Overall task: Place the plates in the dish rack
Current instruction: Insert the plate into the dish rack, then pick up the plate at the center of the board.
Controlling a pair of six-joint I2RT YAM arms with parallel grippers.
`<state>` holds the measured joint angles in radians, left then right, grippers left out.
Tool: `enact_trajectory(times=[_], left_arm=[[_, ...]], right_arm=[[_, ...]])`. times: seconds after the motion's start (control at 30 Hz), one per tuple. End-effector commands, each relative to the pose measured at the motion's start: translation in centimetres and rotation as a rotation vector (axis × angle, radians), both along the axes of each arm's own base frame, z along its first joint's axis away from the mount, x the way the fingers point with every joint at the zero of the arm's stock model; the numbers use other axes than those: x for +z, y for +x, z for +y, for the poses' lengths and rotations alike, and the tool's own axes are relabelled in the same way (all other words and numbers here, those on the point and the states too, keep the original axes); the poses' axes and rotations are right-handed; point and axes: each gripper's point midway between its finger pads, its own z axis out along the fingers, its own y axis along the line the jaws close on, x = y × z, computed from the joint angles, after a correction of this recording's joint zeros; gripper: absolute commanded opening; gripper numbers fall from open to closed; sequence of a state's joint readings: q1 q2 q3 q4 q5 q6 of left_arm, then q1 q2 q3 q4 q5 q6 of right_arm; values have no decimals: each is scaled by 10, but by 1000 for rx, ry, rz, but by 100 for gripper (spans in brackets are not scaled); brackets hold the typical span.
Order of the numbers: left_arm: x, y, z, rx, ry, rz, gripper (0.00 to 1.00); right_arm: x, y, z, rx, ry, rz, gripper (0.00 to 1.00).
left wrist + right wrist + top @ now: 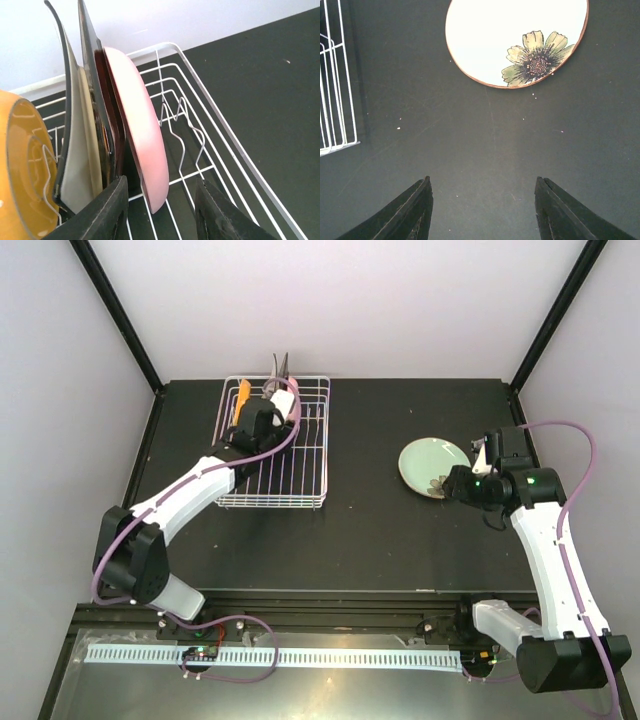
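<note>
The white wire dish rack [300,480] stands at the back left. Several plates stand on edge in it: a round pink plate [140,130], dark-rimmed cream plates [80,165] behind it and an orange plate [20,165] at the far left. My left gripper [162,184] is open over the rack. The pink plate's lower rim sits between its fingers with a gap on each side. A pale green plate with a dark flower [495,35] lies flat on the table, right of the rack. My right gripper [482,182] is open and empty just short of it.
The rack's upright tines [182,130] to the right of the pink plate hold nothing. The black table [380,540] ends in walls at the back and sides. A corner of the rack [335,100] shows at the left of the right wrist view.
</note>
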<state>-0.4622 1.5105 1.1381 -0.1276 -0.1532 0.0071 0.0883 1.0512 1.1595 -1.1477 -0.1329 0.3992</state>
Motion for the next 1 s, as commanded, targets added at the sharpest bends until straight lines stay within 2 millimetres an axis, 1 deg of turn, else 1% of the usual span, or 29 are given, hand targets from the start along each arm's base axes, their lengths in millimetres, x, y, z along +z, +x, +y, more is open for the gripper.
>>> enact_trajectory(times=[0.0, 0.1, 0.17, 0.2, 0.27, 0.33, 0.37, 0.43, 0.53, 0.63, 0.73, 0.77, 0.8, 0.83, 0.87, 0.93, 0.97], left_arm=[[57, -1, -3, -21, -35, -106, 40], [100, -14, -16, -109, -103, -166, 43], [118, -29, -25, -153, -148, -166, 45], [121, -38, -30, -173, -154, -156, 46], [120, -57, -38, -208, -161, -128, 50], [111, -75, -44, -242, -170, -77, 53], [115, -89, -46, -270, -195, -68, 56], [111, -112, -55, -331, -244, -15, 62], [103, -142, -71, -438, -331, 72, 64], [102, -165, -86, -541, -404, 110, 67], [106, -171, -91, -576, -442, 104, 74], [108, -172, -93, -583, -439, 106, 75], [108, -171, -94, -583, -433, 110, 77], [110, -171, -95, -593, -429, 111, 77], [113, -173, -97, -609, -424, 108, 80], [119, -174, -97, -618, -416, 86, 88], [123, -176, -96, -624, -415, 72, 89]], right_arm=[[11, 7, -1, -7, 2, -31, 57], [14, 10, -1, -6, 0, -37, 57], [14, 14, -1, -6, 0, -40, 57], [13, 15, -1, -7, -1, -38, 57], [9, 17, 0, -10, 2, -31, 57], [1, 17, 0, -19, 21, -21, 57], [-6, 15, -1, -33, 32, -9, 57], [-21, 9, -5, -71, 71, 15, 57], [-49, -5, -9, -132, 178, 45, 57], [-78, -21, -13, -217, 271, 70, 57], [-100, -32, -14, -292, 325, 79, 57], [-103, -32, -12, -302, 350, 69, 57], [-111, -33, -9, -311, 372, 69, 57], [-114, -31, -7, -320, 401, 57, 57], [-114, -26, -6, -321, 420, 30, 57], [-116, -19, -5, -321, 441, -5, 57], [-119, -16, -5, -323, 446, -11, 57]])
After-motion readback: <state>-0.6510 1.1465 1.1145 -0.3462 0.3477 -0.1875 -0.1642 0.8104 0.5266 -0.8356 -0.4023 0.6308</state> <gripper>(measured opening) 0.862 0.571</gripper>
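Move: The green plate, the one still on the table, lies about 18 cm ahead of the right hand, roughly level sideways and some 21 cm below; the rack's middle is about 47 cm left and 24 cm ahead. From the left hand, the just-racked pink plate is about 13 cm ahead, 2 cm right and 9 cm lower, with the orange plate about 14 cm to its left; the green plate is roughly 43 cm right, level ahead, 22 cm down. No new touch is seen: the left hand, its fingers already parted, lifts clear of the pink plate, then draws back about 17 cm and right about 9 cm, rising 13 cm before sinking some 4. It turns about 30 degrees clockwise and its fingers open wide. The right hand, empty and part open, sinks about 13 cm towards the table and backs off some 5 cm, rolling and turning clockwise about 20 degrees. ##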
